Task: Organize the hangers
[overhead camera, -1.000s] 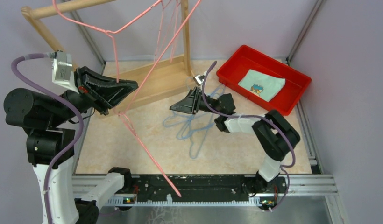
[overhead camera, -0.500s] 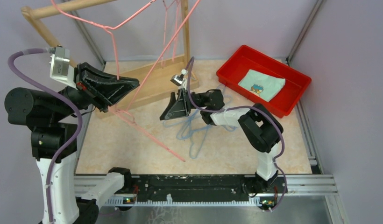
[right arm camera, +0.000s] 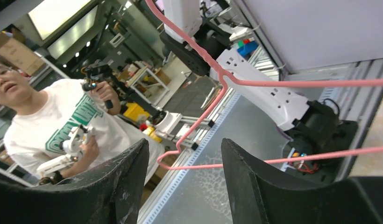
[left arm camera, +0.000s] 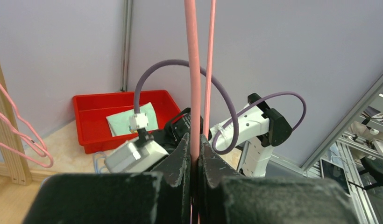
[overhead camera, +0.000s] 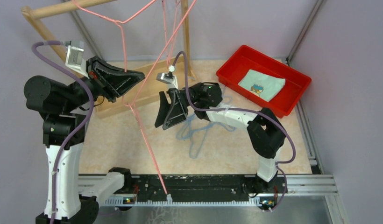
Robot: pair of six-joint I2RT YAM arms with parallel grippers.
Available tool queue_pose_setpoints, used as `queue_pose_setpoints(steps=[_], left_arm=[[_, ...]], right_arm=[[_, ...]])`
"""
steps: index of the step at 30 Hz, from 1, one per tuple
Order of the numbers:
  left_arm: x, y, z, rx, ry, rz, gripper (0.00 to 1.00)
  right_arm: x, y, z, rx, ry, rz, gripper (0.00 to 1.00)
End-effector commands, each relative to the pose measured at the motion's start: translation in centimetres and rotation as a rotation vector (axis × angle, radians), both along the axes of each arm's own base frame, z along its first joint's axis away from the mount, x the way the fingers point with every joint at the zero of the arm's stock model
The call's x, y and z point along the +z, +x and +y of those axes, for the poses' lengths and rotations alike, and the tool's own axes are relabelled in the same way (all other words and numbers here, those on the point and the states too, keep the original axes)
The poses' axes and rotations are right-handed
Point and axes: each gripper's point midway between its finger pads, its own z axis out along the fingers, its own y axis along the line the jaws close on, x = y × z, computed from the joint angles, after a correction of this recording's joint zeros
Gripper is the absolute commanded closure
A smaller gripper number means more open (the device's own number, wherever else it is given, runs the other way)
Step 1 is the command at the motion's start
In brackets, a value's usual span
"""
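Observation:
My left gripper (overhead camera: 133,77) (left arm camera: 194,140) is shut on the wire of a pink hanger (overhead camera: 123,46) (left arm camera: 193,70), which it holds up in the air beside the wooden rack (overhead camera: 152,84). One long side of that hanger slants down toward the front rail. My right gripper (overhead camera: 162,125) (right arm camera: 184,149) stands open just right of that wire. A corner of the pink hanger (right arm camera: 273,83) shows beyond its fingertips, untouched. More pink hangers (overhead camera: 173,28) hang on the rack. Several light blue hangers (overhead camera: 195,140) lie tangled on the table under the right arm.
A red bin (overhead camera: 292,79) holding a folded cloth (overhead camera: 262,85) sits at the back right. The rack's upright post (overhead camera: 185,32) and top bar (overhead camera: 63,7) stand at the back left. Purple cables loop over both arms.
The left arm shifted slightly right, and the held pink hanger swung. The right gripper travelled left toward the hanger, turned toward the front, and its jaws narrowed a little.

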Motion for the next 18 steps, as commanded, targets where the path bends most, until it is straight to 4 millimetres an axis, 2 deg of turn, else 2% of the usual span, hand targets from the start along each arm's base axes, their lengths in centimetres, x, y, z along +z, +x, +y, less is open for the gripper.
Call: queue_pose_setpoints(steps=[1, 5, 9, 13, 18], left_arm=[[2.4, -0.8, 0.5, 0.035, -0.041, -0.097, 1.0], [3.0, -0.7, 0.5, 0.037, -0.062, -0.107, 1.0], [3.3, -0.9, 0.6, 0.038, -0.073, -0.122, 1.0], [3.2, -0.7, 0.6, 0.047, -0.067, -0.133, 1.0], [3.1, -0.5, 0.8, 0.062, -0.059, -0.145, 1.0]], right_arm=[[1.5, -1.1, 0.6, 0.018, 0.012, -0.039, 0.42], [1.7, 0.2, 2.1, -0.064, 0.014, -0.006, 0.42], [1.8, 1.3, 4.5, -0.158, -0.011, 0.012, 0.42], [2.4, 1.4, 7.0, -0.231, -0.04, 0.056, 0.42], [3.5, 0.9, 9.0, -0.284, -0.019, 0.108, 0.42]])
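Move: The right hand, open, goes for the twisted neck of the dangling pink hanger, about 10 cm to its left, 4 cm ahead and 4 cm above; the left gripper stands some 14 cm ahead of the right hand, 3 cm left and 15 cm up. The blue hangers lie about 12 cm to the right hand's right, level with it fore and aft, 38 cm down. From the left hand, that neck is roughly 8 cm back, 7 cm left and 12 cm below. The left fingers keep their pinch on the pink hanger's rod while that hand lifts it about 2 cm. After easing back a touch, the right hand sweeps some 8 cm left towards the dangling neck, swinging a little forward and dipping before it comes back up, and turning its fingers roughly 15 degrees, mostly clockwise. Its fingers stay open around the height of the rod; contact can't be made out. ##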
